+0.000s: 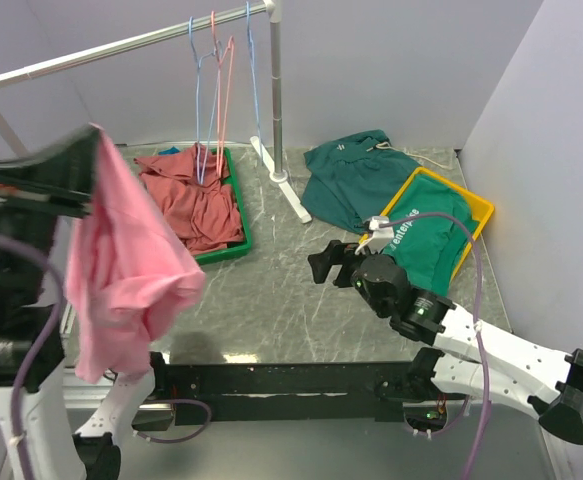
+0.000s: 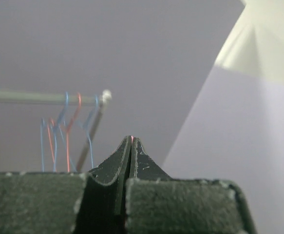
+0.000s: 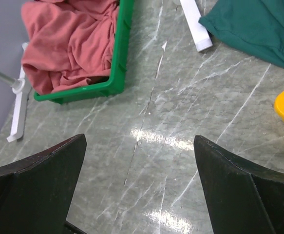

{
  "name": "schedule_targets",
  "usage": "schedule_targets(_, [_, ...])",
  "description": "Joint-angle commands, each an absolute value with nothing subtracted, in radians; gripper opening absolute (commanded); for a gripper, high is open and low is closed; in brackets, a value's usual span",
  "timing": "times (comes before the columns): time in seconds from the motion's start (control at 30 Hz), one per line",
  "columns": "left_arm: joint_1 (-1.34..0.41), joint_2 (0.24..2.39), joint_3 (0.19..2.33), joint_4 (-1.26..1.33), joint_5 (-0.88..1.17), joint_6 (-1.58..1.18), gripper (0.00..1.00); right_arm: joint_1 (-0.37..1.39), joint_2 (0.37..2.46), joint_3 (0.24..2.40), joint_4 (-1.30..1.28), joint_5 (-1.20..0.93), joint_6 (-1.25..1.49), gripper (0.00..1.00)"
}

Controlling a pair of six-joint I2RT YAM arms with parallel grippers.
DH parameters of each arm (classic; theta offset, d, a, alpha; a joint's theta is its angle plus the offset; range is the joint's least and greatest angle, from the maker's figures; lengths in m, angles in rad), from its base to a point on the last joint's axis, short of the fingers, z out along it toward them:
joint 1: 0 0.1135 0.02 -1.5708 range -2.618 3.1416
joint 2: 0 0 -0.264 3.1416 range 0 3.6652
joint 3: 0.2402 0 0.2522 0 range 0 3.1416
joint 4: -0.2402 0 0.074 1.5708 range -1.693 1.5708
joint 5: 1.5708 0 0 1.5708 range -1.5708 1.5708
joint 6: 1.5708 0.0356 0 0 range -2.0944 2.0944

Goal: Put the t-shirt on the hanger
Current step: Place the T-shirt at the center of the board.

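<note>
The bright pink t-shirt (image 1: 121, 270) hangs in loose folds high above the table's left side. My left gripper (image 1: 93, 140) is raised and shut on its top edge. In the left wrist view the left gripper (image 2: 131, 139) has its jaws pressed together, with only a pink sliver of cloth at the tips. A light-blue wire hanger (image 1: 199, 110) hangs on the rail at the back, also seen blurred as the hanger (image 2: 64, 114). My right gripper (image 1: 336, 262) hovers low over the bare table at mid right. Its jaws (image 3: 139, 139) stand wide open and hold nothing.
A pink wire hanger (image 1: 223, 90) and another blue one (image 1: 252, 70) share the rail. A green tray (image 1: 241, 215) holds a brick-red shirt (image 1: 196, 200). A yellow tray (image 1: 476, 205) holds a dark green shirt (image 1: 426, 240); another green shirt (image 1: 356, 175) lies behind. The rack's post (image 1: 276, 100) stands mid back.
</note>
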State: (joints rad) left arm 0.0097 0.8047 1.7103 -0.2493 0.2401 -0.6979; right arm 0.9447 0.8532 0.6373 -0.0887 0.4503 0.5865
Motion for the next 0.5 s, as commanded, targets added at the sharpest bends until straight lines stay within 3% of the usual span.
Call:
schedule_targets(0.0, [0.018,0.733,1.467,-0.149,0.454,-0.816,0.01,0.95,0.798,0.632,-0.058,0.462,0.595,0.99])
schedule_targets(0.23, [0.018,0.582,1.166,-0.042,0.526,-0.92,0.01,0.95,0.723,0.591,-0.054,0.454,0.607,0.97])
schedule_targets(0.47, [0.006,0.568,1.086,-0.006,0.575,-0.974,0.01,0.95,0.695,0.537,-0.002,0.4,0.609,0.95])
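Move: My left hand holds the pink t-shirt high up, and the board's centre lies some 65 cm below it, about 11 cm ahead and 24 cm to the right. The green basket stands around 32 cm ahead and 3 cm right of the hand, the white rack foot roughly 38 cm ahead and 23 cm right, all about that far down. From my open right hand the centre is about 3 cm ahead, 9 cm left and 21 cm below. I whip my left hand down about 17 cm, drifting some 5 cm forward and 5 cm right towards the board's centre, fast at first and nearly stopped by the end. The wrist tips down about 20 degrees and turns as much clockwise, and my shut fingers keep their pinch on the pink t-shirt. ##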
